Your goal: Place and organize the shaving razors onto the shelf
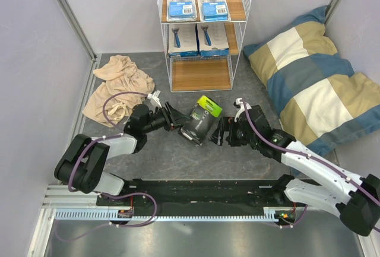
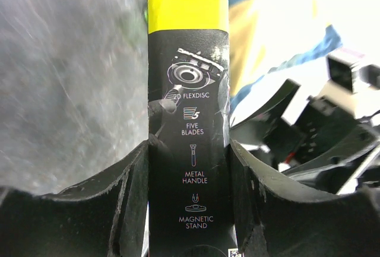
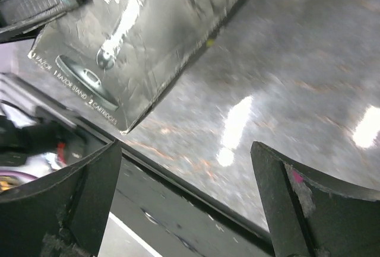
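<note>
My left gripper [image 1: 180, 120] [image 2: 189, 171] is shut on the broad faces of a black-and-green razor box [image 1: 200, 121] [image 2: 189, 91], held well above the grey floor in front of the shelf [image 1: 200, 74]. Its green end points toward the shelf. My right gripper [image 1: 220, 131] [image 3: 184, 150] stands open just right of the box [image 3: 119, 37], with nothing between its fingers. Two white-and-blue blister cards [image 1: 181, 3] [image 1: 212, 3] lie on the shelf's top board. Two white packs with blue razors [image 1: 182, 39] [image 1: 213, 39] stand on the middle board. The bottom board is bare.
A crumpled beige cloth [image 1: 117, 88] lies left of the shelf. A large blue, white and tan pillow [image 1: 314, 79] fills the right side. Pale walls close in both sides, and the black base rail [image 1: 202, 189] runs along the near edge.
</note>
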You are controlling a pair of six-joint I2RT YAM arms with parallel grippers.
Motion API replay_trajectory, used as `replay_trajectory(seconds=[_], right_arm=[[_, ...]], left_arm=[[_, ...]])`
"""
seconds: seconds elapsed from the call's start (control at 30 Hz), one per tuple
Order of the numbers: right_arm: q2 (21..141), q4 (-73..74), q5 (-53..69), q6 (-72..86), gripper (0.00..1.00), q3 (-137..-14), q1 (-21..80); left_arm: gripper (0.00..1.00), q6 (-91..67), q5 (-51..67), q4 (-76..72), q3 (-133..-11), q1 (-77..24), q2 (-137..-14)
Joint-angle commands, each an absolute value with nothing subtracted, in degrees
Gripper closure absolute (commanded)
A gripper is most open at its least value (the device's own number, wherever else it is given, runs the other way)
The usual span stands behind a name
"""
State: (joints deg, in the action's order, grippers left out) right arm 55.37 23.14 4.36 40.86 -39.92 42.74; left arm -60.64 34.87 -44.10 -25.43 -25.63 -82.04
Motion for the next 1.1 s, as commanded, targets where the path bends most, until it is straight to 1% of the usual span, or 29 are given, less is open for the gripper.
replay_trajectory(seconds=[0.0, 0.07, 0.1, 0.17, 0.2, 0.3, 0.37, 0.5, 0.63, 0.73, 0.9, 1.07], right_arm=[[58.4, 5.3, 12.0, 43.7, 0.02, -38.5, 41.0], [60.8, -2.4, 17.6, 48.1, 0.02, -36.1, 40.3], [61.9, -9.3, 19.2, 49.5, 0.02, -35.6, 40.2], [64.8, -14.6, 22.0, 52.8, 0.02, -35.0, 40.1], [65.6, -20.7, 22.8, 53.7, 0.02, -34.6, 40.2], [69.0, -28.0, 22.2, 57.0, 0.02, -33.7, 40.2], [71.7, -29.2, 22.0, 58.3, 0.02, -34.2, 40.1], [75.8, -37.2, 23.1, 61.9, 0.02, -33.5, 40.2], [79.3, -41.2, 23.2, 63.6, 0.02, -33.2, 40.1], [80.9, -42.1, 22.9, 64.9, 0.02, -33.0, 40.3], [80.0, -38.9, 21.0, 65.5, 0.02, -31.5, 40.3], [79.7, -39.1, 20.7, 67.0, 0.02, -30.0, 40.3]], left_arm=[[0.98, -67.8, 40.0, -58.7, -24.5, -21.3, -79.3], [0.98, -69.8, 40.1, -61.0, -23.2, -19.0, -78.8], [0.98, -70.6, 40.2, -63.4, -22.8, -18.2, -78.7], [0.98, -73.2, 39.8, -66.5, -20.9, -16.0, -78.6], [0.98, -74.1, 39.6, -69.6, -20.6, -15.3, -78.7], [0.98, -77.5, 40.3, -75.3, -19.7, -13.1, -80.4], [0.98, -80.6, 40.8, -79.6, -19.2, -12.1, -82.8], [0.98, -84.9, 41.0, -88.0, -19.2, -11.5, -87.4], [0.98, -88.3, 41.6, -95.3, -19.7, -11.6, -91.6], [0.98, -88.0, 41.0, -95.3, -19.7, -11.6, -91.2], [0.98, -87.5, 39.9, -95.1, -19.9, -11.5, -89.7], [0.98, -87.4, 39.1, -95.0, -20.5, -11.5, -89.7]])
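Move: The left hand already grips the black razor box by its left edge, the box's middle about 5 cm to its right. The shelf's bottom tier is some 17 cm ahead, 7 cm right and 10 cm below, and the cloth some 25 cm left, 12 cm farther out and 12 cm below. From the open right hand, the held box lies about 7 cm left, 4 cm ahead and nearly level, while the other black razor box lies some 15 cm right, 3 cm ahead and 12 cm down. Keeping its grip, the left hand carries the razor box about 6 cm left and 4 cm forward towards the shelf's bottom tier, rising slightly and sinking back while its fingers tilt up to near level and turn a little counter-clockwise. The right hand, still wide open, follows some 10 cm left and 5 cm forward, up and then partly down again, closing in on the box's near right corner as its steeply pointing fingers swing up about 35 degrees; contact there can't be seen. ##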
